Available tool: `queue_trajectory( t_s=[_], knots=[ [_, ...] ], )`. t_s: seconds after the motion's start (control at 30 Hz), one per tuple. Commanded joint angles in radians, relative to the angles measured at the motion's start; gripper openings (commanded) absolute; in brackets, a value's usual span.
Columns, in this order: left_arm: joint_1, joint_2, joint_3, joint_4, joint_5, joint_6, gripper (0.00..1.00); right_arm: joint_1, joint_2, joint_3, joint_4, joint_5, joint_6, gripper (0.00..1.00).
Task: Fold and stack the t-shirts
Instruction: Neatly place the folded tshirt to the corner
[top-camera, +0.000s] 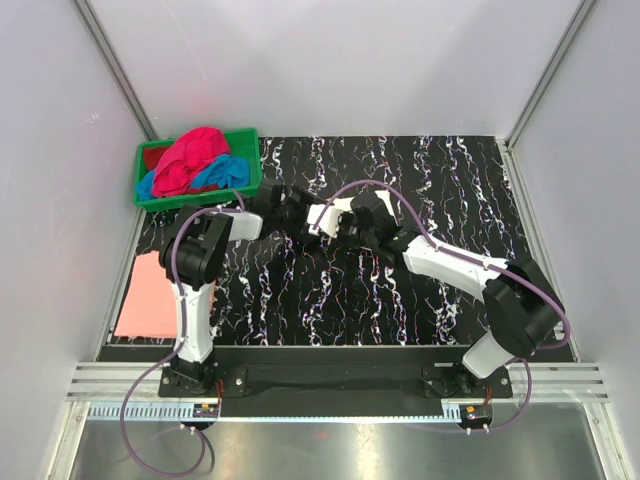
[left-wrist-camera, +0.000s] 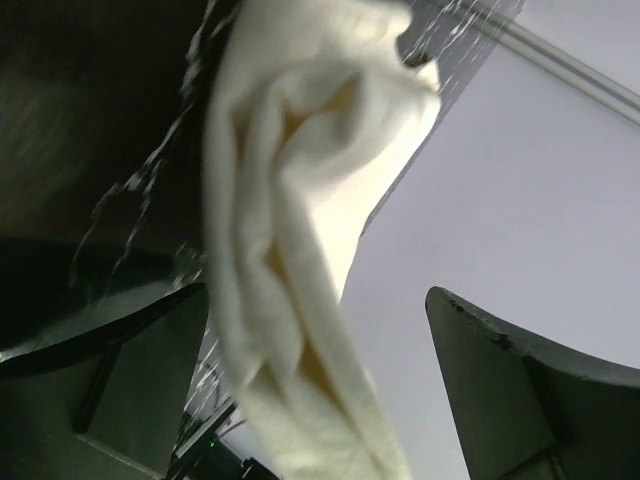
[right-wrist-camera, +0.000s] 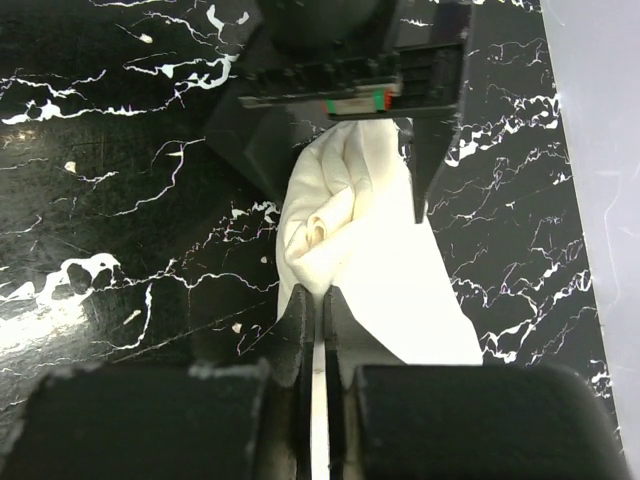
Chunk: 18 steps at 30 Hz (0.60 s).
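A bunched cream t-shirt (top-camera: 323, 216) hangs over the middle of the black marble table, between my two grippers. My right gripper (right-wrist-camera: 320, 298) is shut on a fold of it (right-wrist-camera: 352, 215). My left gripper (left-wrist-camera: 318, 332) faces it from the other side, jaws wide open, and the cloth (left-wrist-camera: 290, 200) drapes between its fingers (left-wrist-camera: 520, 385) without being pinched. In the right wrist view the left gripper's fingers (right-wrist-camera: 436, 150) straddle the cloth. A folded salmon-pink t-shirt (top-camera: 150, 296) lies flat at the table's left edge. Magenta-red (top-camera: 190, 158) and blue (top-camera: 222, 174) t-shirts sit crumpled in the crate.
A green plastic crate (top-camera: 249, 160) stands at the back left corner. White walls with metal rails enclose the table on the left, right and back. Both arm bases sit on the near rail, cables looping over the arms.
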Motion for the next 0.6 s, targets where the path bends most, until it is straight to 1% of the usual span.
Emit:
queue_trajectory(
  t_s=[0.0, 0.03, 0.1, 0.13, 0.2, 0.23, 0.27, 0.3, 0.33, 0.37, 0.4, 0.43, 0.47, 0.5, 0.53, 0.57],
  knots=[
    [0.001, 0.059, 0.077, 0.023, -0.031, -0.018, 0.93, -0.009, -0.051, 0.043, 0.060, -0.032, 0.019, 0.00],
    [0.004, 0.070, 0.088, 0.028, -0.031, -0.018, 0.90, -0.009, -0.054, 0.044, 0.056, -0.034, 0.022, 0.00],
    [0.008, 0.094, 0.111, 0.034, -0.034, -0.017, 0.78, -0.011, -0.068, 0.038, 0.056, -0.040, 0.032, 0.00],
    [0.009, 0.103, 0.117, 0.039, -0.031, -0.011, 0.64, -0.012, -0.074, 0.038, 0.050, -0.044, 0.041, 0.00],
    [0.014, 0.108, 0.133, 0.022, -0.029, 0.006, 0.47, -0.011, -0.083, 0.037, 0.042, -0.048, 0.052, 0.00],
    [0.015, 0.102, 0.136, 0.025, -0.031, 0.020, 0.37, -0.011, -0.093, 0.035, 0.037, -0.048, 0.065, 0.01],
    [0.017, 0.099, 0.140, 0.023, -0.031, 0.031, 0.19, -0.011, -0.100, 0.029, 0.039, -0.042, 0.071, 0.04],
    [0.018, 0.091, 0.143, 0.013, -0.032, 0.072, 0.09, -0.012, -0.108, 0.023, 0.037, -0.034, 0.081, 0.15],
    [0.017, 0.065, 0.157, -0.030, -0.052, 0.098, 0.01, -0.012, -0.122, 0.018, 0.034, -0.023, 0.110, 0.41],
    [0.018, 0.050, 0.166, -0.061, -0.069, 0.129, 0.00, -0.011, -0.131, 0.017, 0.028, -0.002, 0.130, 0.54],
    [0.018, 0.032, 0.171, -0.082, -0.080, 0.194, 0.00, -0.012, -0.143, 0.018, 0.015, 0.009, 0.150, 0.64],
    [0.018, -0.014, 0.179, -0.140, -0.107, 0.228, 0.00, -0.011, -0.155, 0.023, -0.045, 0.023, 0.206, 0.72],
    [0.018, -0.043, 0.180, -0.173, -0.129, 0.259, 0.00, -0.011, -0.183, 0.027, -0.071, 0.078, 0.244, 0.89],
    [0.018, -0.076, 0.168, -0.199, -0.150, 0.299, 0.00, -0.014, -0.195, 0.038, -0.102, 0.109, 0.283, 0.99],
    [0.018, -0.150, 0.153, -0.214, -0.188, 0.316, 0.00, -0.012, -0.211, 0.044, -0.186, 0.139, 0.349, 1.00],
    [0.017, -0.183, 0.119, -0.220, -0.204, 0.333, 0.00, -0.011, -0.246, 0.046, -0.224, 0.181, 0.380, 1.00]
  ],
)
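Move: The left hand, wide open, is astride the cream t-shirt's gathered left edge, the part to grip lying about 3 cm farther ahead, 1 cm to its right and 2 cm lower. From this hand the shirt's body lies some 11 cm right, 2 cm back and 5 cm below; the green bin is about 28 cm left and 10 cm ahead. For the right hand, still pinching the shirt, that gathered part is roughly 7 cm ahead, 3 cm left and 10 cm below. The left fingers close on the t-shirt's gathered left edge after easing about 2.5 cm forward and 2 cm down, then begin to rise and shift left, the wrist rolling some 10 degrees with its left side up. The right hand holds still at first, then opens fully to let go of the shirt and pulls away about 5 cm, mostly up, also right and slightly back. ##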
